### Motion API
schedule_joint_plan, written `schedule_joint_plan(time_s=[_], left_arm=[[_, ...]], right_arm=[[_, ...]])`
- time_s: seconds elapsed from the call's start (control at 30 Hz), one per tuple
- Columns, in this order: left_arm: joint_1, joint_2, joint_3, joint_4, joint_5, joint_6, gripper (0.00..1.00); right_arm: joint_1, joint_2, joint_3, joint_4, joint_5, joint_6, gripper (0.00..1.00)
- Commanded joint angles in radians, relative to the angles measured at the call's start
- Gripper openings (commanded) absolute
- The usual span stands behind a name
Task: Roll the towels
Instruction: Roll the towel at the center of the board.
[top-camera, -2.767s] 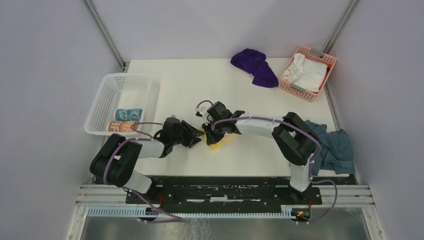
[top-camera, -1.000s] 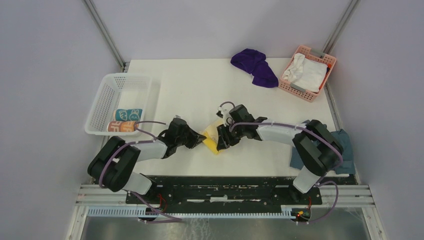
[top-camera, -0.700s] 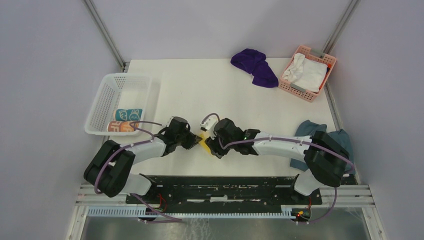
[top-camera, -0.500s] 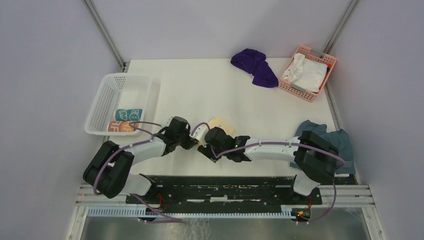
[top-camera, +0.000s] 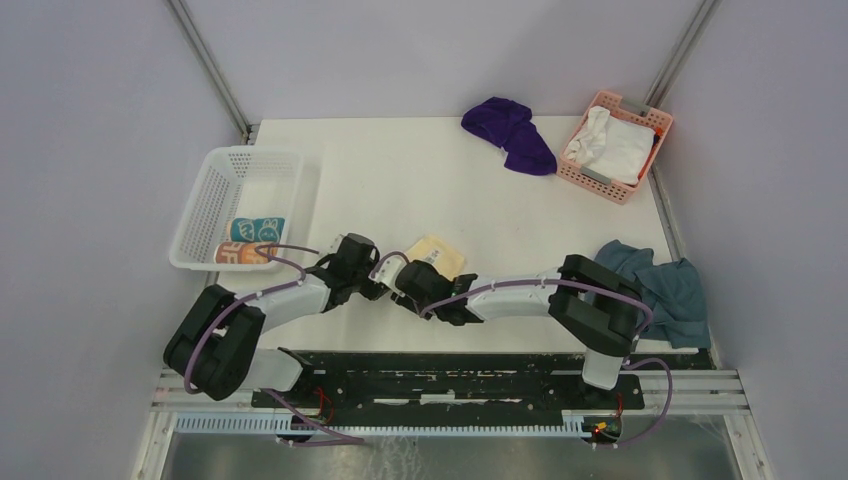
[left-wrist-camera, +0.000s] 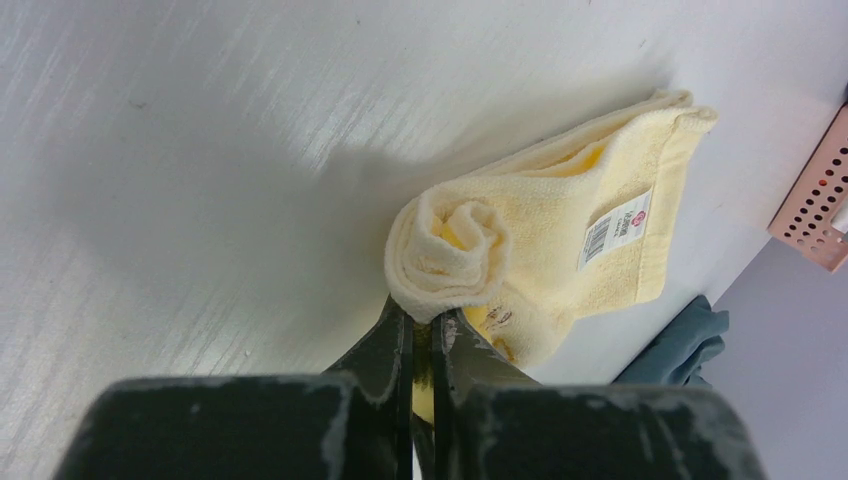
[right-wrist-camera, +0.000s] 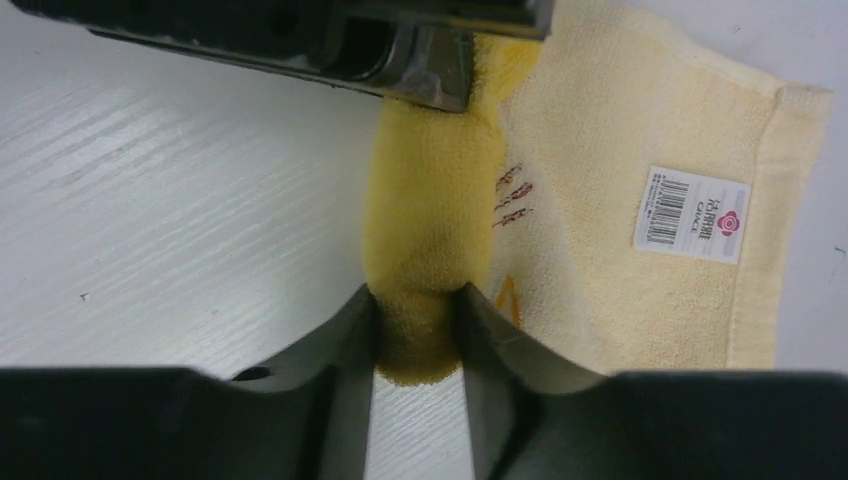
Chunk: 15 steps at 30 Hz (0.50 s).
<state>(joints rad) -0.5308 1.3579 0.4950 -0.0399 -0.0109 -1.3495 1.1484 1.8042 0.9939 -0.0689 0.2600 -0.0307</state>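
Observation:
A pale yellow towel (top-camera: 435, 254) lies near the front middle of the table, partly rolled at its near left end. In the left wrist view my left gripper (left-wrist-camera: 425, 325) is shut on the spiral end of the roll (left-wrist-camera: 448, 245). The flat part with its label (left-wrist-camera: 612, 228) spreads beyond. My right gripper (right-wrist-camera: 418, 312) is closing on the other end of the same roll (right-wrist-camera: 430, 215), facing the left gripper (right-wrist-camera: 425, 65). A deep purple towel (top-camera: 510, 132) lies crumpled at the back. Rolled teal (top-camera: 257, 229) and peach-orange (top-camera: 243, 253) towels sit in the white basket (top-camera: 215, 170).
A pink basket (top-camera: 647, 118) holding a white cloth (top-camera: 612, 145) stands at the back right. A blue-grey cloth (top-camera: 668, 292) hangs over the right table edge beside the right arm. Both grippers meet close together near the front edge.
The right arm swung left and toward the near edge, ending beside the left gripper. The yellow towel's loose part now lies flat behind the grippers. The left gripper closed.

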Motion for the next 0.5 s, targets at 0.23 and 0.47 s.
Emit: schedule_joint_plan(time_s=[0.23, 0.47], left_arm=[[0.013, -0.125, -0.028, -0.060, -0.088, -0.036, 0.16], [0.019, -0.274, -0.103, -0.023, -0.060, -0.043, 0.59]], right_arm=[[-0.126, -0.033, -0.058, -0.126, -0.317, 0.118, 0.02], [-0.302, 0.007, -0.070, -0.035, -0.812, 0.233, 0.01]])
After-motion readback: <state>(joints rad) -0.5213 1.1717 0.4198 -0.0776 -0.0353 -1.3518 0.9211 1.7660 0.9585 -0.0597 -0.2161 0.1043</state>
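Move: The rolled part of the yellow towel lies slanted between the hands. Its middle is about 2 cm back and 4 cm to the right of the left hand, which still pinches its far-left end. From the right hand, whose open fingers straddle its near-right end, the middle lies about 3 cm ahead and 3 cm to the left. The unrolled part lies some 9 cm ahead and 4 cm to the right of the right hand. Shut the right gripper on the near-right end of the towel roll and keep it low in place, swinging the wrist about 25 degrees so its fingers point more to the left and steeper down. As it pinches, open the left gripper to about half, let go of the far-left end and draw off some 2.5 cm, up, left and a little back. ##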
